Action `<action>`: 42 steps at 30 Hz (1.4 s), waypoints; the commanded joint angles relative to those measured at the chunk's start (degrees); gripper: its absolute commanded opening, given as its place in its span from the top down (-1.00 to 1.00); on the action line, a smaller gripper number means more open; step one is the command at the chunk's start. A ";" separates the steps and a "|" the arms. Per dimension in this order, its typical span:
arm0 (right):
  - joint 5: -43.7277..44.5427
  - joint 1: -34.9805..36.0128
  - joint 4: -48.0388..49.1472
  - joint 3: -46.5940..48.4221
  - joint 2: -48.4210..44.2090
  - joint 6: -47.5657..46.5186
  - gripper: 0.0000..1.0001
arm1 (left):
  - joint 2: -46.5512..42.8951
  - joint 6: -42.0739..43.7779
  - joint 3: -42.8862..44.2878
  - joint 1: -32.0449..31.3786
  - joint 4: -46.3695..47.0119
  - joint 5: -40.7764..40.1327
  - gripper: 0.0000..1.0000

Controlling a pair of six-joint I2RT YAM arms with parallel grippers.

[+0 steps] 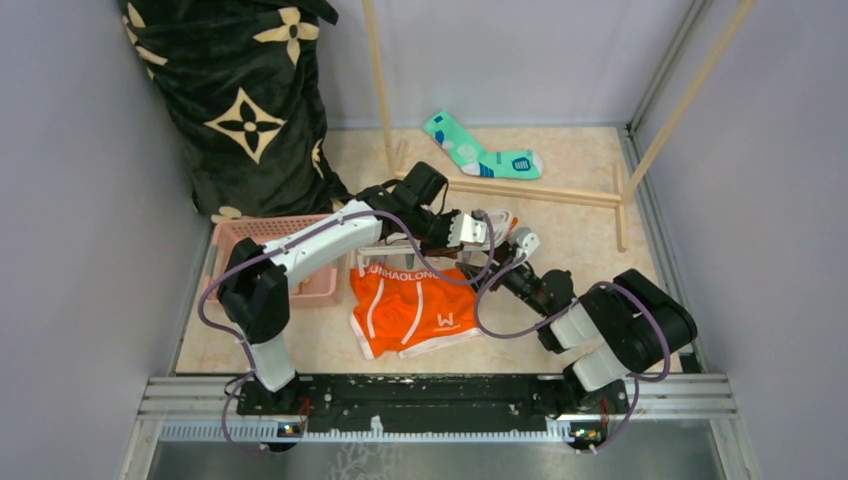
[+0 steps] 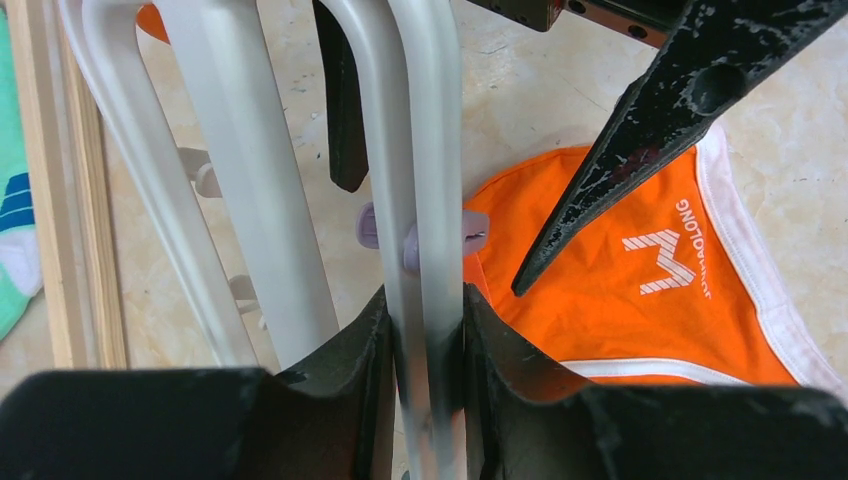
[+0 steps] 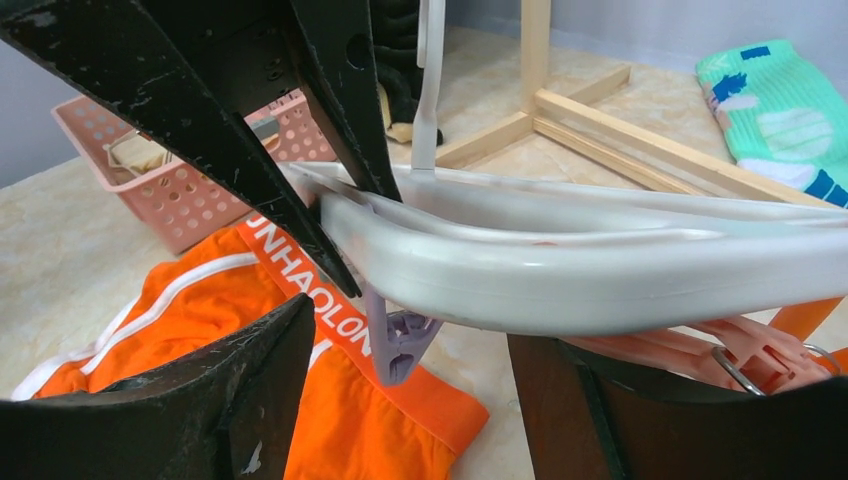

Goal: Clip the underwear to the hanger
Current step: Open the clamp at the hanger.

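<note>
The orange underwear (image 1: 410,310) lies flat on the table, waistband lettering toward the far side, also visible in the wrist views (image 2: 640,300) (image 3: 200,320). My left gripper (image 2: 425,300) (image 1: 455,228) is shut on a bar of the white hanger (image 2: 425,150), holding the frame (image 3: 560,270) (image 1: 400,250) level just above the waistband. A lilac clothespin (image 3: 400,345) (image 2: 420,235) dangles from that frame. My right gripper (image 3: 410,340) (image 1: 515,245) stands open with the lilac pin hanging between its fingers, which stand apart from it.
A pink basket (image 1: 290,250) (image 3: 190,190) sits left of the underwear. A teal sock (image 1: 480,155) and the wooden rack's base (image 1: 540,190) lie behind. A black patterned cloth (image 1: 250,110) fills the back left corner. Orange pins (image 3: 760,350) hang at the frame's right.
</note>
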 commanded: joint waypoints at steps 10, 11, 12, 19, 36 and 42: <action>0.78 -0.15 10.32 4.38 -1.98 0.35 -0.26 | -6.07 4.61 0.07 -1.67 1.33 5.44 0.62; 0.55 -0.15 10.27 4.46 -2.34 0.48 -0.25 | -6.14 4.64 0.11 -1.66 1.45 5.40 0.62; 0.42 -0.15 10.32 4.52 -2.82 0.61 -0.24 | -6.24 4.56 0.07 -1.67 1.53 5.32 0.62; -0.41 -0.11 10.32 4.65 -5.08 0.40 -0.20 | -6.97 4.21 0.03 -1.65 2.09 5.34 0.62; -0.08 -0.06 10.30 5.09 -5.22 0.20 0.29 | -8.32 3.50 -0.71 -1.68 3.36 6.00 0.62; -0.40 -0.06 10.32 4.68 -5.72 -0.04 0.13 | -8.14 3.32 -0.77 -1.68 3.36 6.07 0.62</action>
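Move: The purple clip under the hanger's rim is just beyond the right fingertips, about 2 cm ahead, 1 cm left and 1 cm up from that hand. The pink clip sits some 5 cm ahead and 5 cm right of the right hand, about level with it. The underwear lies roughly 14 cm below, 7 cm back and 9 cm left. From the left hand, which already grips the rim, the purple clip is about 4 cm right and 3 cm lower, level with it fore and aft. Keep the left gripper pinched on the hanger's rim and lift the hanger about 3 cm, then hold it there. Raise the right gripper alongside by nearly 4 cm, staying around the purple clip and easing its fingers up slightly, then hold and narrow the fingers from wide to under half open until the tips meet the clip's two sides. ##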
